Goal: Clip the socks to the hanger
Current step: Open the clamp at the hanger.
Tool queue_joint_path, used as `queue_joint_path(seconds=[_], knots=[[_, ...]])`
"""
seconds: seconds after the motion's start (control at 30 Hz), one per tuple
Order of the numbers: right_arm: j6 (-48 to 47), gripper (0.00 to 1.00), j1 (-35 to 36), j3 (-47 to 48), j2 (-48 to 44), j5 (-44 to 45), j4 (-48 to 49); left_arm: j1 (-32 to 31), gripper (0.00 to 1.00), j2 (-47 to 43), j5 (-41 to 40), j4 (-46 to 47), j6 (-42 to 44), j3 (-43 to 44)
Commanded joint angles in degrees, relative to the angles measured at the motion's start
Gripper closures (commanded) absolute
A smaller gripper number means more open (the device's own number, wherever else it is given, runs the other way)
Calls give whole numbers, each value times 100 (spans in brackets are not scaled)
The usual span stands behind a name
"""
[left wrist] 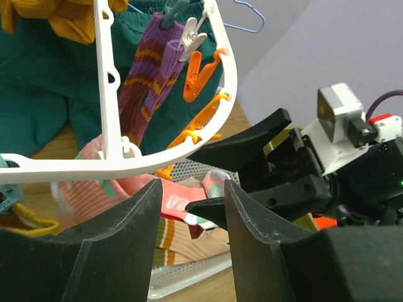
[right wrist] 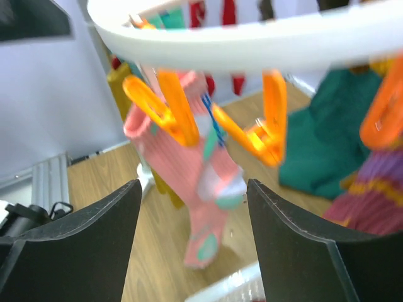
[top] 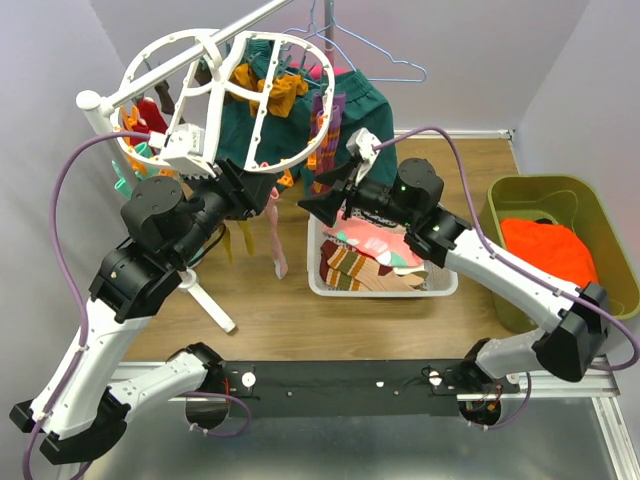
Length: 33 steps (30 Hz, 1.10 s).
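The white oval hanger [top: 165, 60] hangs at the back left with orange clips [left wrist: 195, 75] under its rim [left wrist: 126, 165]. On it hang a maroon striped sock [left wrist: 148, 82], a mustard sock [top: 275, 90] and a pink and teal sock [right wrist: 201, 189] below an orange clip [right wrist: 170, 104]. More socks [top: 375, 262] lie in the white basket. My left gripper [left wrist: 192, 201] is open just under the rim with nothing between its fingers. My right gripper [right wrist: 194, 189] faces it, open and empty, with the pink sock hanging beyond its fingers. The two grippers [top: 262, 190] [top: 320, 200] nearly meet.
A white mesh basket [top: 440, 288] stands on the wooden table at centre. An olive bin [top: 580, 200] with an orange cloth [top: 545, 245] is at the right. A dark green garment [top: 355, 110] and wire hangers [top: 370, 55] hang behind. The rack's white foot [top: 210, 305] lies at left.
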Motion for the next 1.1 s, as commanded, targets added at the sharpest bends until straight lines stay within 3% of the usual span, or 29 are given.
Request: queue_joint_path(seconds=[0.0,0.4,0.73,0.83,1.07], knots=[[105,24,-47,384,394,-730,648,6,47,-81,-199,39,-4,-102],[290,25,-83,701,886,-1064,1194,6,47,-117,-269,4,31,-111],[211,32,-83,903,983,-1205,1168,6,47,-143,-269,-5,40,-129],[211,37,-83,921,983,-1302,1141,6,47,-160,-269,-14,40,-129],[255,67,-83,781,878,-1495,1080,15,47,-143,-304,-67,66,-76]])
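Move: Your right gripper is open; the orange clamp it goes for sits on the white hanger's rim about 5 cm to its left, 3 cm higher and hardly farther out. The next orange clamp on the rim is some 4 cm right of that clamp and 3 cm beyond it. The pink sock hangs about 8 cm to the right hand's left, level fore and aft, its middle 6 cm below. From the left gripper the target clamp lies some 5 cm ahead, 3 cm right and 1 cm up. Slide the right gripper about 4 cm to the left in under the hanger's rim, easing off as it nears, and bring it up some 3 cm, turning it about 10 degrees counter-clockwise on the way. With the orange clamp's handles between the fingertips, close to roughly half the starting gap and pinch them together. Leave the left gripper still and part-open by the rim. ##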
